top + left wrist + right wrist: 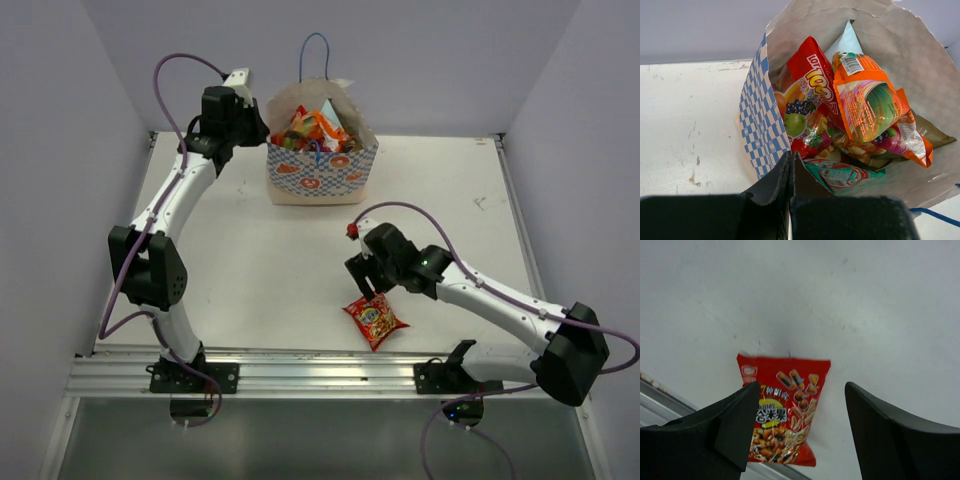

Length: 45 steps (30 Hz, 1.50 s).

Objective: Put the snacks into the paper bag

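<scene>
The paper bag (322, 172) stands at the table's far middle, holding several snacks (316, 128). In the left wrist view a red packet (809, 72), an orange one (866, 102) and a teal one (842, 176) lie inside the paper bag (757, 115). My left gripper (790, 159) is shut, its tips pinching the bag's left rim. A red snack packet (375, 320) lies flat near the front edge. My right gripper (366, 284) hovers just above this packet (790, 390), open, with a black finger (735, 425) on each side and nothing held.
An aluminium rail (300, 372) runs along the near table edge, close to the red packet. Grey walls close in the table on the left, right and back. The bag's blue cord handle (315, 42) stands up above its rim.
</scene>
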Available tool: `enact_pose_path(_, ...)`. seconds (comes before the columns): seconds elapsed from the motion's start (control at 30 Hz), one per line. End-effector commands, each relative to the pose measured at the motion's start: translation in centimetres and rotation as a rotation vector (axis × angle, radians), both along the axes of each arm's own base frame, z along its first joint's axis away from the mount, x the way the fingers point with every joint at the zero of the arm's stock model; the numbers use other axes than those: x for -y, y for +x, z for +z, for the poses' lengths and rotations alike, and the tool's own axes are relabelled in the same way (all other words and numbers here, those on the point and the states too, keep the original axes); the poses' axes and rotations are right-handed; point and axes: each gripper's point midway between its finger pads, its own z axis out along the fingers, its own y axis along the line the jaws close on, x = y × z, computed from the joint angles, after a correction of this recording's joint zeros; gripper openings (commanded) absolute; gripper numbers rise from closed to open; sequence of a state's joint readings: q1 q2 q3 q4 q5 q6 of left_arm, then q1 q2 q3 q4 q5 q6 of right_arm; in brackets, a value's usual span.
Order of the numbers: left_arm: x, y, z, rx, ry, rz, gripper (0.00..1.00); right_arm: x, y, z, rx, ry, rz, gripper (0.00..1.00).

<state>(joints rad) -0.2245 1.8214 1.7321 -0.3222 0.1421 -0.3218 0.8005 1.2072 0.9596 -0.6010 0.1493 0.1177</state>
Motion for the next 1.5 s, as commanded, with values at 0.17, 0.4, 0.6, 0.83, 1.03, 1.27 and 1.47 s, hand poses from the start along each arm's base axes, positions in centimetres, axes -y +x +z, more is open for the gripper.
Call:
enact_pose_path(0.17, -0.6, 0.6, 0.6, 0.019, 0.006, 0.011, 0.00, -1.7, -3.9, -5.5, -0.223, 0.132, -0.070, 0.73)
enact_pose_path(0.4, -0.6, 0.5, 0.7, 0.022, 0.010, 0.010, 0.00, -1.7, -6.6, -9.9, -0.402, 0.086, -0.092, 0.70)
enact_pose_path(0.6, -0.3, 0.8, 0.8, 0.024, -0.001, 0.004, 0.00, -0.6, -5.9, -9.4, -0.368, 0.018, -0.127, 0.39)
enact_pose_path(0.83, -0.1, 1.1, 1.0, 0.029, -0.012, 0.001, 0.00, -0.2, -5.2, -8.6, -0.333, -0.017, -0.116, 0.19)
enact_pose_path(1.03, -0.3, 1.4, 2.0, 0.049, -0.012, 0.009, 0.00, 0.1, -1.9, -3.5, -0.170, -0.021, -0.167, 0.00)
enact_pose_path(1.27, -0.1, 0.8, 2.3, 0.053, -0.029, -0.001, 0.00, -0.2, 9.3, 17.2, 0.354, -0.056, -0.272, 0.00)
enact_pose_path(1.47, 0.2, 0.5, 2.6, 0.061, -0.046, -0.015, 0.00, -4.4, 19.5, 27.2, 0.651, 0.099, -0.278, 0.00)
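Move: The last snack, the small red packet, lies about 8 cm back of the open right gripper, neither left nor right of it, and roughly 12 cm below. The paper bag stands some 31 cm ahead of the right gripper and 12 cm to its left, its middle about level with it. From the left gripper at the bag's rim, the packet is about 37 cm back, 30 cm to the right and 25 cm down. Bring the open right gripper down about 10 cm and back 6 cm onto the red packet, and close the fingers to pinch it. Then lift it some 35 cm while carrying it about 20 cm forward and a little left, up towards the paper bag, tilting the fingers up by roughly 50 degrees as it rises. Keep the left gripper pinching the bag's rim. ##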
